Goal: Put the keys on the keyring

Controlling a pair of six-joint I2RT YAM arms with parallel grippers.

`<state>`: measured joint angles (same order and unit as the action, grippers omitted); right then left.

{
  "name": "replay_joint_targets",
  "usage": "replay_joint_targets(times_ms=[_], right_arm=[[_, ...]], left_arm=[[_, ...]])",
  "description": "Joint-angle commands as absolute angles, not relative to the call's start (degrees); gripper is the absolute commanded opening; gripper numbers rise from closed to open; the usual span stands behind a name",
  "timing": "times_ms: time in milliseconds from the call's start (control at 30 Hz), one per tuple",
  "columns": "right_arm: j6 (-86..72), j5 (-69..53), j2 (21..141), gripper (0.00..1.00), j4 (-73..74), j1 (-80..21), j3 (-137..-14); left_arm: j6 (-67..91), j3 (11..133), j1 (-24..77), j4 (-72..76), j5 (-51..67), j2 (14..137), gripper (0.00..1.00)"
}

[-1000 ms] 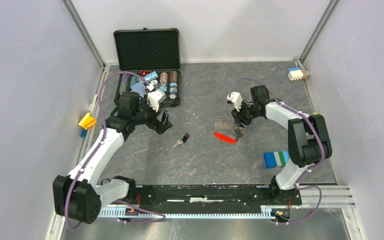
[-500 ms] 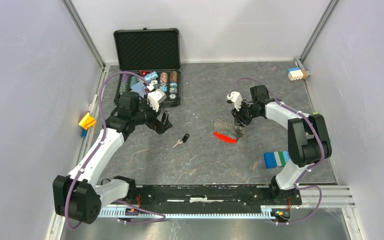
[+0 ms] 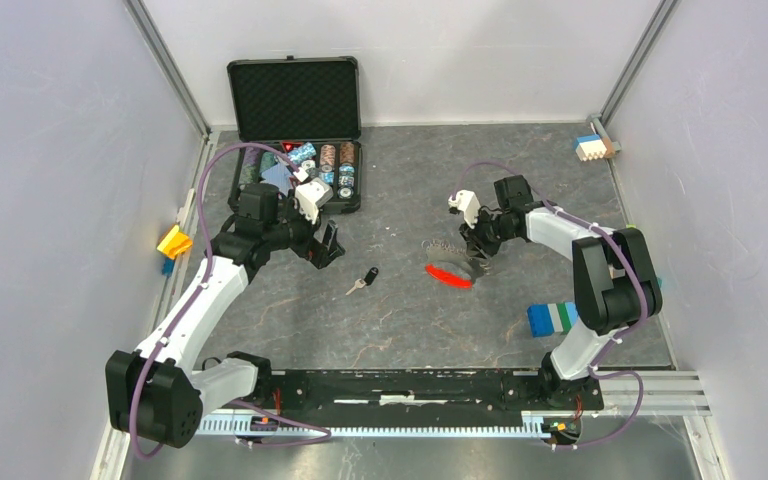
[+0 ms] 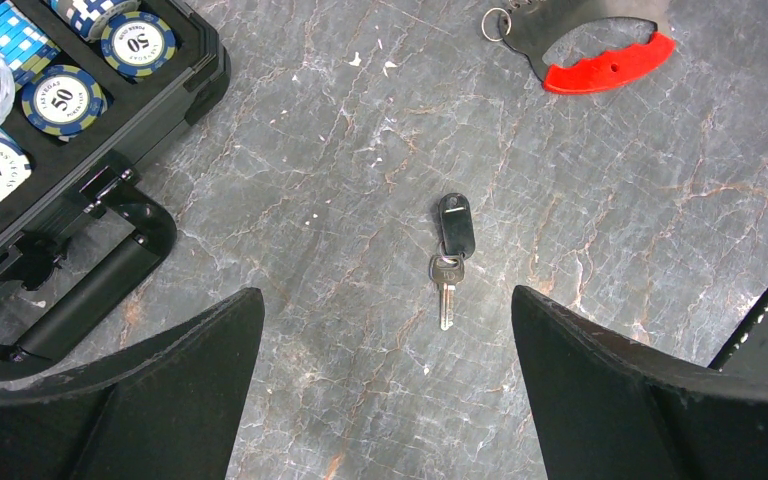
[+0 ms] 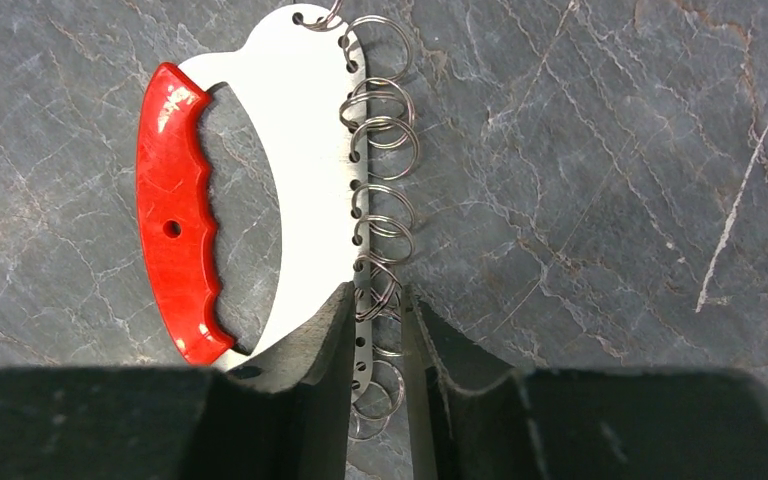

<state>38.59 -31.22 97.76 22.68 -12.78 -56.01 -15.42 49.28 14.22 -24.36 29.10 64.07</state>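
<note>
The key has a black tag and a short silver blade and lies flat on the grey tabletop; in the left wrist view the key sits between and ahead of my fingers. My left gripper hangs wide open above it and to its left, empty. The keyring is a silvery plate with a red grip and several wire rings along one edge. My right gripper is closed down on that ringed edge, fingers either side. From above, the keyring lies just left of my right gripper.
An open black case of poker chips stands at the back left, its corner close to the left gripper. A blue-green block stack sits by the right arm, a yellow block at the left wall, a white-blue block in the back right corner.
The right gripper has shifted slightly left over the keyring and its jaws have narrowed onto the ringed edge. The left arm and the key have not moved.
</note>
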Motion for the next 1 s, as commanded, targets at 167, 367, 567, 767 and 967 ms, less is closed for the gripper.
replay_joint_targets(times_ms=[167,367,567,767,967], right_arm=[[36.83,-29.53,97.27,0.14,20.71,-13.35,-56.40],[35.51,-29.50,93.24,0.00,20.78,-13.36,-57.71],[36.11,-32.05,89.21,0.00,22.74,-13.39,-58.05],[41.39,-39.02,85.49,0.00,27.46,-15.53,-61.09],[44.33,-49.17,80.57,0.00,28.69,-20.02,-65.38]], left_arm=[[-17.99,48.87,14.24,-23.12,30.71,63.29,1.00],[-18.01,49.09,14.33,-22.94,30.94,63.95,1.00],[-17.53,50.39,15.17,-22.95,31.12,64.65,1.00],[-18.35,54.65,17.36,-22.23,33.83,67.23,1.00],[-16.03,62.53,20.28,-20.90,46.28,71.02,0.93]])
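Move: The keyring, a steel plate with a row of small rings, lies with its ringed edge at the right hand's half-closed fingers, its middle about 5 cm to the left and 1 cm back. Its red handle is some 6 cm left and 4 cm back. The keys lie about 27 cm left and 5 cm back, the blue blocks 15 cm right and 14 cm back. From the left hand, the keys are some 5 cm right, 1 cm back and 15 cm below, the keyring about 26 cm right and 3 cm forward. The keyring is pinched at its ringed edge as the right fingers shut fully almost in place. The right hand then lifts it about 10 cm, swinging some 5 cm left towards the keys' side late in the rise, the wrist tilting nearly 20 degrees. Late on, the open left hand swings about 4 cm right and starts to rise, turning some 10 degrees clockwise. ##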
